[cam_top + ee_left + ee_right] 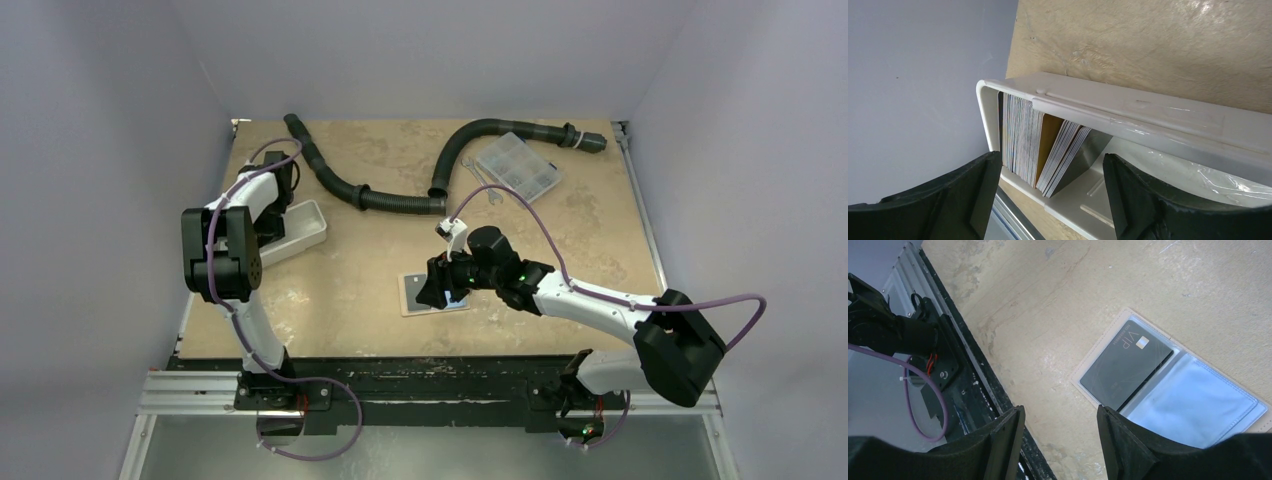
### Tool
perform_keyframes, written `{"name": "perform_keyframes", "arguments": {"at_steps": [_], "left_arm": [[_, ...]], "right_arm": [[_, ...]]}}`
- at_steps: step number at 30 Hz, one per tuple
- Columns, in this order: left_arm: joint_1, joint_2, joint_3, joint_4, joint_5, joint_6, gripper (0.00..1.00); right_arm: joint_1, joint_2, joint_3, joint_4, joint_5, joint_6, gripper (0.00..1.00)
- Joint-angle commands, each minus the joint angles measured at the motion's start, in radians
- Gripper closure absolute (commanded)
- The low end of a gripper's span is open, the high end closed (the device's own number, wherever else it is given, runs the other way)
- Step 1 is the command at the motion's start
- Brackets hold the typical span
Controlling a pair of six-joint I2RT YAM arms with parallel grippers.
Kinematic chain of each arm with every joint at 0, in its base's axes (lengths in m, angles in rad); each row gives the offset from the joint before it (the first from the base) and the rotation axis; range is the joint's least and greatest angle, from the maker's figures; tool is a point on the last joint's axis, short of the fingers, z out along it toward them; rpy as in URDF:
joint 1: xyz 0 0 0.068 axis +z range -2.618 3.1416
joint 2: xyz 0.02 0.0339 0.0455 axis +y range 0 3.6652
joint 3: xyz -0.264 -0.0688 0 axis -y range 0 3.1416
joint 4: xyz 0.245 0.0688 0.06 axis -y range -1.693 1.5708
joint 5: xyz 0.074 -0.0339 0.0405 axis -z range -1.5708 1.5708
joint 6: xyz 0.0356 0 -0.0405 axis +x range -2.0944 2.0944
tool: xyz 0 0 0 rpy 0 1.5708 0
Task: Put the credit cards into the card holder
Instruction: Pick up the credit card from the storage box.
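Observation:
The card holder point(411, 297) lies open and flat on the table; in the right wrist view its tan edge point(1083, 371) frames a pale blue inside point(1198, 400). One dark credit card point(1126, 366) marked VIP sits in its left pocket. My right gripper point(1059, 440) point(440, 285) hovers open over the holder's near edge, holding nothing. More credit cards point(1023, 140) stand on edge in a stack at one end of the white tray point(1148, 107) point(308, 228). Above that end my left gripper point(1050, 197) point(275, 215) is open, with the stack between and beyond its fingers.
A black corrugated hose point(385, 198) snakes across the back of the table. A clear compartment box point(518, 166) and small metal wrenches point(482, 190) lie at the back right. The black front rail point(965, 370) runs close to the holder. Grey walls enclose the table.

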Motion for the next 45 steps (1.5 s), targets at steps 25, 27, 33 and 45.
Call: {"name": "perform_keyframes", "arguments": {"at_steps": [25,27,33,45], "left_arm": [[0.023,-0.039,0.004,0.014,-0.042,0.009,0.6],[0.024,-0.044,0.006,0.014,-0.042,0.01,0.62],[0.023,-0.054,0.016,0.006,-0.039,0.01,0.66],[0.023,-0.079,0.039,-0.02,-0.035,0.009,0.72]], "right_arm": [[0.019,-0.01,-0.005,0.031,0.028,-0.018,0.38],[0.02,-0.01,-0.005,0.033,0.031,-0.018,0.38],[0.025,-0.007,-0.005,0.034,0.033,-0.018,0.38],[0.025,-0.007,-0.005,0.038,0.031,-0.018,0.37]]}}
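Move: Inside the left end of the white storage box, the left hand already straddles the front leaning credit card, whose middle lies about 1 cm ahead, level sideways and 2 cm below. The packed card stack stands some 4 cm to this hand's left, neither ahead nor back; the storage box's middle is about 8 cm to its right, also level, and 4 cm lower. From the right hand the front card lies about 40 cm left, 12 cm ahead and 7 cm lower. Closing steadily from wide open to under a third open, the left fingers come in from both sides of the front leaning card and pinch it between their tips. The hand itself stays almost in place over the row of cards, fingers slanting down and left with no real turn, and only at the very end starts upward by about half a centimetre. ##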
